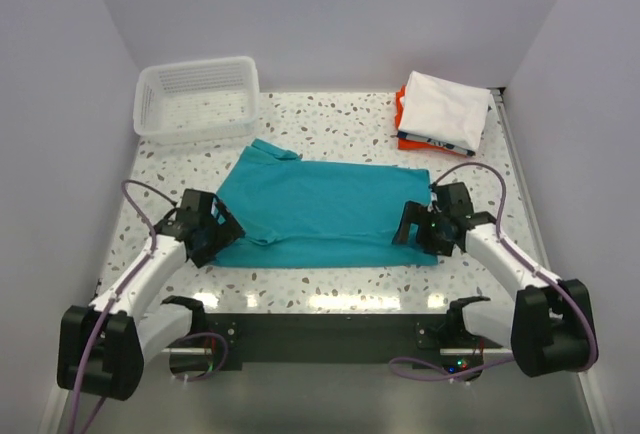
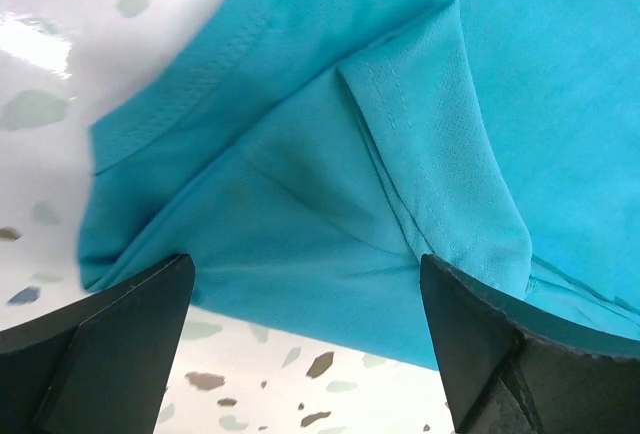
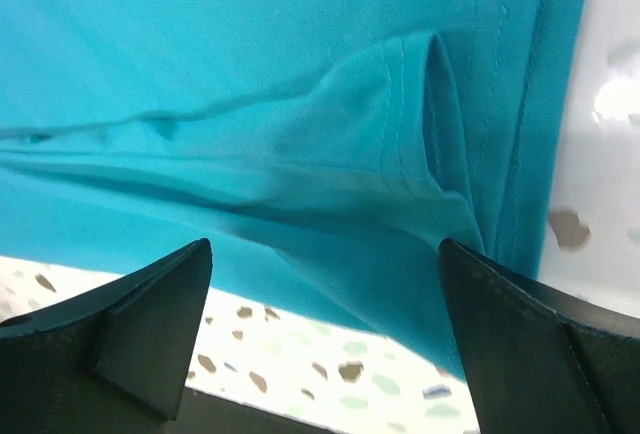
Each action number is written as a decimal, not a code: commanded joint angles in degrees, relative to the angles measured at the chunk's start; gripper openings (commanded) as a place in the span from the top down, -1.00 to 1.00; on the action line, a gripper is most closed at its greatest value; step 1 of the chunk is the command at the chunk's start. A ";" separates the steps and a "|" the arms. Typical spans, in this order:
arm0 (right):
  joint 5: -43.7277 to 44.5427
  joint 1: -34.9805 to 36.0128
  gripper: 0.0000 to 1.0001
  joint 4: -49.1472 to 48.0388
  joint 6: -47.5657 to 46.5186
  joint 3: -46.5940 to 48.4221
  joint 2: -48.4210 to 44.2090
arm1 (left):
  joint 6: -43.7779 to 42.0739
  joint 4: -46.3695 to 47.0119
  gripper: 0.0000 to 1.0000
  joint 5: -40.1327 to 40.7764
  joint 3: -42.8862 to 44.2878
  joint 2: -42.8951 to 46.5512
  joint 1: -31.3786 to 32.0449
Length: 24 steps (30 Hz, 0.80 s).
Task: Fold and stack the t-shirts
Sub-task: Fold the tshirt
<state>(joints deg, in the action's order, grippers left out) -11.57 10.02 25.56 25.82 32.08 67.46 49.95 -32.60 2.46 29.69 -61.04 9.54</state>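
A teal t-shirt (image 1: 325, 209) lies spread flat across the middle of the table. My left gripper (image 1: 222, 233) hovers open over its near left corner, where a folded sleeve and hem (image 2: 400, 184) show between the black fingers (image 2: 110, 334). At the near right corner my right gripper (image 1: 415, 229) is open too, with a creased sleeve (image 3: 400, 154) lying between its fingers (image 3: 520, 344). Neither gripper holds cloth. At the back right sits a stack of folded t-shirts, with a white one (image 1: 445, 109) on top and an orange one (image 1: 400, 119) under it.
A white slatted plastic basket (image 1: 197, 97) stands at the back left. Walls close the table on the left, right and back. The speckled tabletop (image 1: 340, 279) shows in front of the teal shirt, next to the arm bases.
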 commanded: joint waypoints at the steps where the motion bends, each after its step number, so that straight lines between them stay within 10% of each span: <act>1: 1.37 0.26 -0.98 8.88 -2.00 3.41 -4.26 | 1.38 -7.12 -1.00 3.16 3.16 4.69 -0.58; 8: 2.69 7.01 -0.98 10.39 -10.16 15.37 -7.96 | -0.12 -7.48 -1.00 2.55 8.54 4.17 -0.49; 12: 0.70 27.71 -0.97 -0.48 -15.52 19.33 -4.20 | 0.67 -3.36 -1.00 -0.25 7.22 2.50 -0.66; 24: -7.15 47.97 -0.98 -8.33 -40.75 45.60 34.20 | 4.01 5.79 -1.00 -5.62 -0.85 -1.28 -1.01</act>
<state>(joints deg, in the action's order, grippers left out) -16.53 55.53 20.29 -6.98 71.79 98.87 51.44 -30.72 -1.87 30.96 -63.16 9.34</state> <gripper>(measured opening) 0.987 0.997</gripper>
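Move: I have both hands open and low over the near strip of the spread teal shirt. The small folded flap near its left end lies about 36 cm to my right hand's left and level with it, 2 cm lower. The white shirt stack stands some 29 cm ahead of that hand and 5 cm right. From my left hand, the flap is about 4 cm ahead and 6 cm right, and the white basket some 35 cm ahead and 8 cm left. I lift my right hand off the cloth and swing it about 30 cm left over the near part of the teal shirt. It arcs up some 13 cm, then sinks again towards the flap, turning roughly 75 degrees counter-clockwise with the fingers kept wide open. Meanwhile I raise my left hand about 4 cm and lower it back almost to where it was, fingers still open. ##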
